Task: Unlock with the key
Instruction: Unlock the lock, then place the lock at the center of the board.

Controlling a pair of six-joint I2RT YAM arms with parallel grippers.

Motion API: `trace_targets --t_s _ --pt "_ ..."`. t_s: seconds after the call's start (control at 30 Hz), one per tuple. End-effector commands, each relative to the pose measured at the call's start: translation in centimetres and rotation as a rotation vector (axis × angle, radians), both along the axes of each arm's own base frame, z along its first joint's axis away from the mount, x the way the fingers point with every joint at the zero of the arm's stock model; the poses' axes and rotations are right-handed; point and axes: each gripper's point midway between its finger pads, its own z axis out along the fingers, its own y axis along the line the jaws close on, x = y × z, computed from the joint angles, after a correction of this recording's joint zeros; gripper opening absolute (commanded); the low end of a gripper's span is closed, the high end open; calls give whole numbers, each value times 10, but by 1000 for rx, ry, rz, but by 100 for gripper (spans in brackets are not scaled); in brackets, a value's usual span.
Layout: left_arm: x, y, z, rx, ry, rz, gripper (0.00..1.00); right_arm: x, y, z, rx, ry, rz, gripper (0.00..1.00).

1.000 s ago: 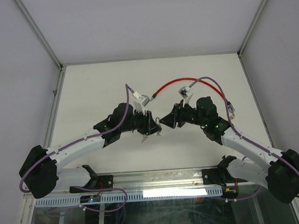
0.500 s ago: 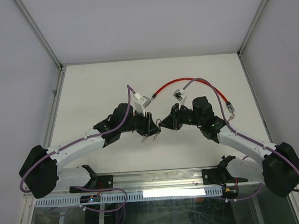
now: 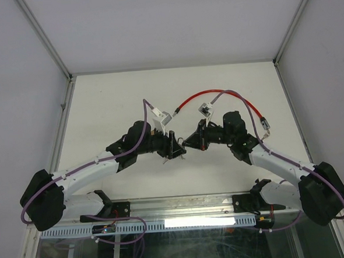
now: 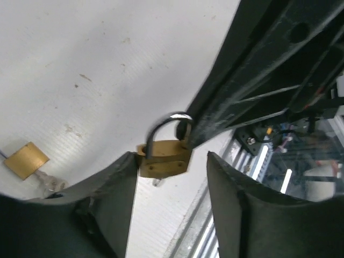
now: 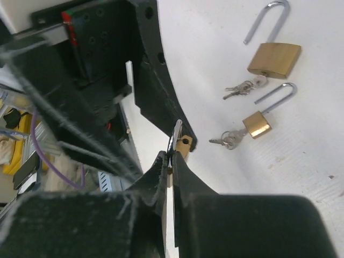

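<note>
A small brass padlock point(image 4: 164, 160) with a silver shackle point(image 4: 157, 129) hangs above the table between both grippers. My right gripper point(image 5: 171, 153) is shut on the shackle point(image 5: 177, 129), with the brass body point(image 5: 185, 145) just beyond its tips. In the left wrist view its dark fingers point(image 4: 226, 102) reach in from the upper right. My left gripper point(image 4: 171, 158) is open around the padlock's body: the left finger point(image 4: 115, 188) touches it and the right finger point(image 4: 231, 193) stands apart. A silver stub point(image 4: 156, 183), perhaps the key, pokes out below the body. From above, the grippers point(image 3: 180, 145) meet mid-table.
On the table lie a large open brass padlock point(image 5: 274, 59) with keys point(image 5: 244, 88), and a smaller open one point(image 5: 257, 124) with keys point(image 5: 227, 140). One padlock point(image 4: 26, 160) with keys point(image 4: 51, 184) shows at the left wrist view's edge. A red cable point(image 3: 211, 94) arcs behind the arms.
My right gripper has closed on the padlock's shackle. The left arm has shifted only slightly.
</note>
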Motion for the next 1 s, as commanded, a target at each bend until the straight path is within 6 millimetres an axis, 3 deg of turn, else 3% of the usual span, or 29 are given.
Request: trace_targets --t_s 0.0,0.03,0.1,0.3,0.43,0.7,0.83,0.97 --pt "-7 -16 40 -166 -50 -51 77 12 -3 -5 0 -47 -36 0" --pt "-6 -15 43 -175 -57 -39 92 13 -5 -6 -3 -46 -45 0" --pt "-4 -12 44 -186 -65 -17 99 13 -9 -8 -15 -44 -63 0" --pt "-3 -10 44 -226 -59 12 99 12 -25 -20 -116 -19 -123 0" --pt "2 -8 42 -258 -33 47 99 18 -47 -33 -254 17 -225 0" --pt "27 22 28 -302 41 195 99 23 -76 -51 -458 106 -337 0" --pt "32 40 23 -325 62 255 99 30 -72 -67 -500 154 -333 0" --pt "34 53 21 -334 63 293 99 39 -51 -81 -461 178 -268 0"
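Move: The small padlock is right at my left hand, its body between the fingertips, while my right fingers are already shut on its shackle, with the body about 1 cm left of and 2 cm below that hand. The bare table spot I bring it to lies roughly 7 cm right, 2 cm ahead and 14 cm below my right hand. From my left hand, the middle padlock is about 7 cm ahead, 4 cm left; the large padlock some 14 cm ahead, 11 cm left; both 12 cm below. I spread my left fingers wide to let go of the small padlock, lifting a little, then draw that hand off left and forward about 5 cm, swinging it counter-clockwise. My right hand keeps its pinch on the shackle and carries the padlock down some 9 cm and 7 cm to the right, tipping its fingertips down about 30 degrees towards the bare table. ##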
